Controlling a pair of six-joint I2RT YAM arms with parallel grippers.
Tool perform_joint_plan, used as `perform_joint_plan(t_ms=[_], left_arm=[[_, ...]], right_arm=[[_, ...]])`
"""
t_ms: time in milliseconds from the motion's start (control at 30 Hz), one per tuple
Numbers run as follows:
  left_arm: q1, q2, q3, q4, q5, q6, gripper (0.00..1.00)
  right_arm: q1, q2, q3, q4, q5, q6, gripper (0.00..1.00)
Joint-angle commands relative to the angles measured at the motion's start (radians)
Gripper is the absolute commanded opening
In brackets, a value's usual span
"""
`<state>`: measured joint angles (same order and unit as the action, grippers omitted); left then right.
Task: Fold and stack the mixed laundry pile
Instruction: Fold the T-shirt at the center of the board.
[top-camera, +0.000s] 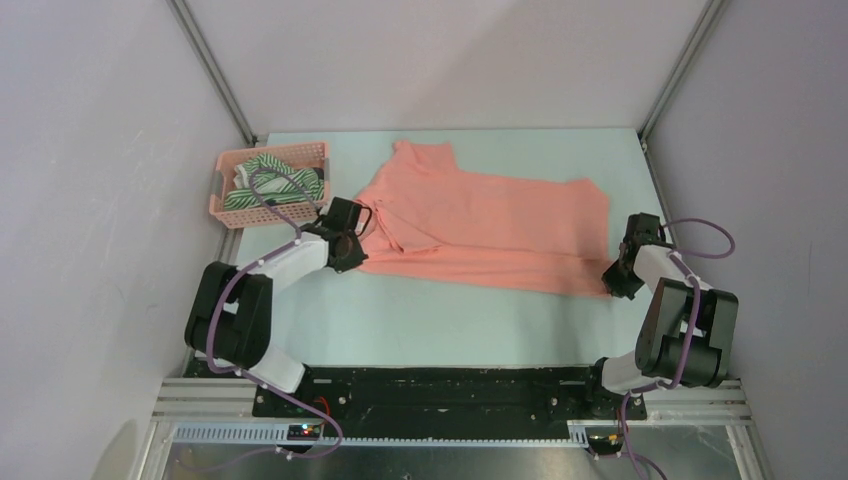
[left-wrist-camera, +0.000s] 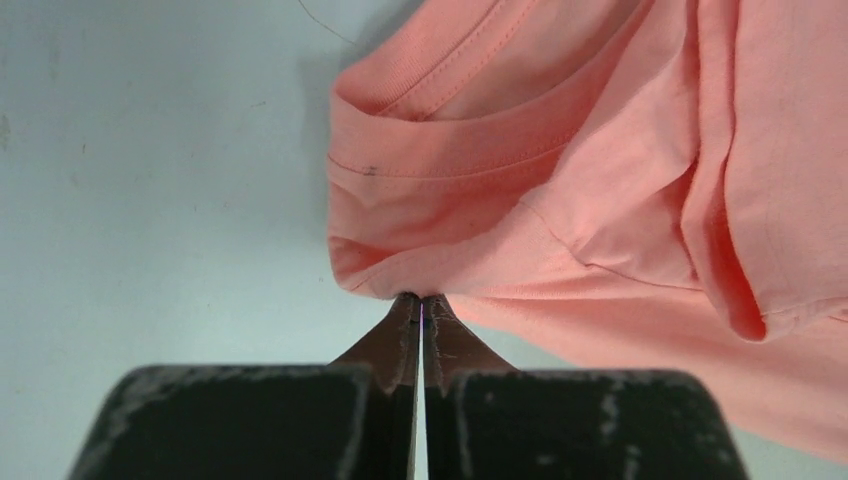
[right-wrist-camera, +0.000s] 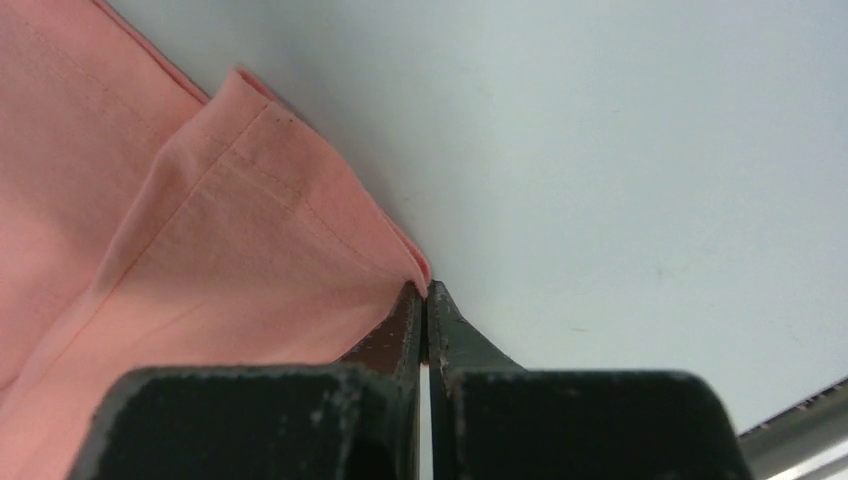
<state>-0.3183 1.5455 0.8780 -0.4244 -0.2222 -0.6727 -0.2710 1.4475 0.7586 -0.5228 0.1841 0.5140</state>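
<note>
The salmon-pink shirt (top-camera: 480, 225) lies spread across the pale green table (top-camera: 450, 325), collar end to the left and hem to the right. My left gripper (top-camera: 350, 247) is shut on a fold of the shirt's near edge just below the neckline (left-wrist-camera: 430, 110); the cloth (left-wrist-camera: 560, 170) bunches at the closed tips of the left gripper (left-wrist-camera: 421, 298). My right gripper (top-camera: 612, 283) is shut on the shirt's near right hem corner (right-wrist-camera: 405, 255), which is pinched at the tips of the right gripper (right-wrist-camera: 426, 290). A green-and-white striped garment (top-camera: 272, 185) lies in the basket.
The pink lattice basket (top-camera: 225, 208) stands at the back left of the table, close behind my left arm. Grey walls enclose the table on three sides. The table's right edge runs just beyond my right gripper.
</note>
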Motion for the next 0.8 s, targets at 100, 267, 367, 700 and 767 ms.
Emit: perform_joint_plan(t_ms=[100,267,367,700,767], left_arm=[[-0.016,-0.085,-0.065,-0.029,-0.019,-0.003,0.00],[-0.040,-0.113,-0.081,-0.064,-0.026,-0.012,0.10],[-0.041,-0.164,-0.050,-0.119,-0.066,0.000,0.33],[0.050,-0.355,0.236,-0.189,0.118,0.148,0.76],[0.114,-0.365,0.273,-0.210,0.217,0.164,0.81]], right_arm=[[-0.043,-0.078,0.031,-0.086,0.147,-0.025,0.00],[-0.045,-0.080,0.053,-0.145,0.139,-0.016,0.17],[-0.040,-0.142,0.074,-0.164,0.077,-0.039,0.29],[0.355,-0.255,0.192,-0.034,-0.097,-0.121,0.53],[0.486,-0.200,0.247,-0.004,-0.052,-0.112,0.53]])
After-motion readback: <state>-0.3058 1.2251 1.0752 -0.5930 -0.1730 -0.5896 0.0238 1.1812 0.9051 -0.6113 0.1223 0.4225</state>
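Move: The left hand pinches the T-shirt's near edge at its left corner. The bare board it pulls onto is about 4 cm back; the shirt's middle is some 26 cm right and 8 ahead, the basket 20 cm left and 17 ahead. The right hand pinches the near right corner. Its bare board is about 3 cm back and 2 right; the shirt's middle is some 27 cm left and 15 ahead, the shirt's far right corner 22 ahead and 5 left. Back towards the bases, both hands drag the pinched corners about 3 cm low over the board, the right also drifting slightly right. Both then open and let go. The left climbs steeply, reaching forward, while the right rises and swings left and forward over the shirt, turning counter-clockwise; both tip their fingers outward some 20 degrees. ##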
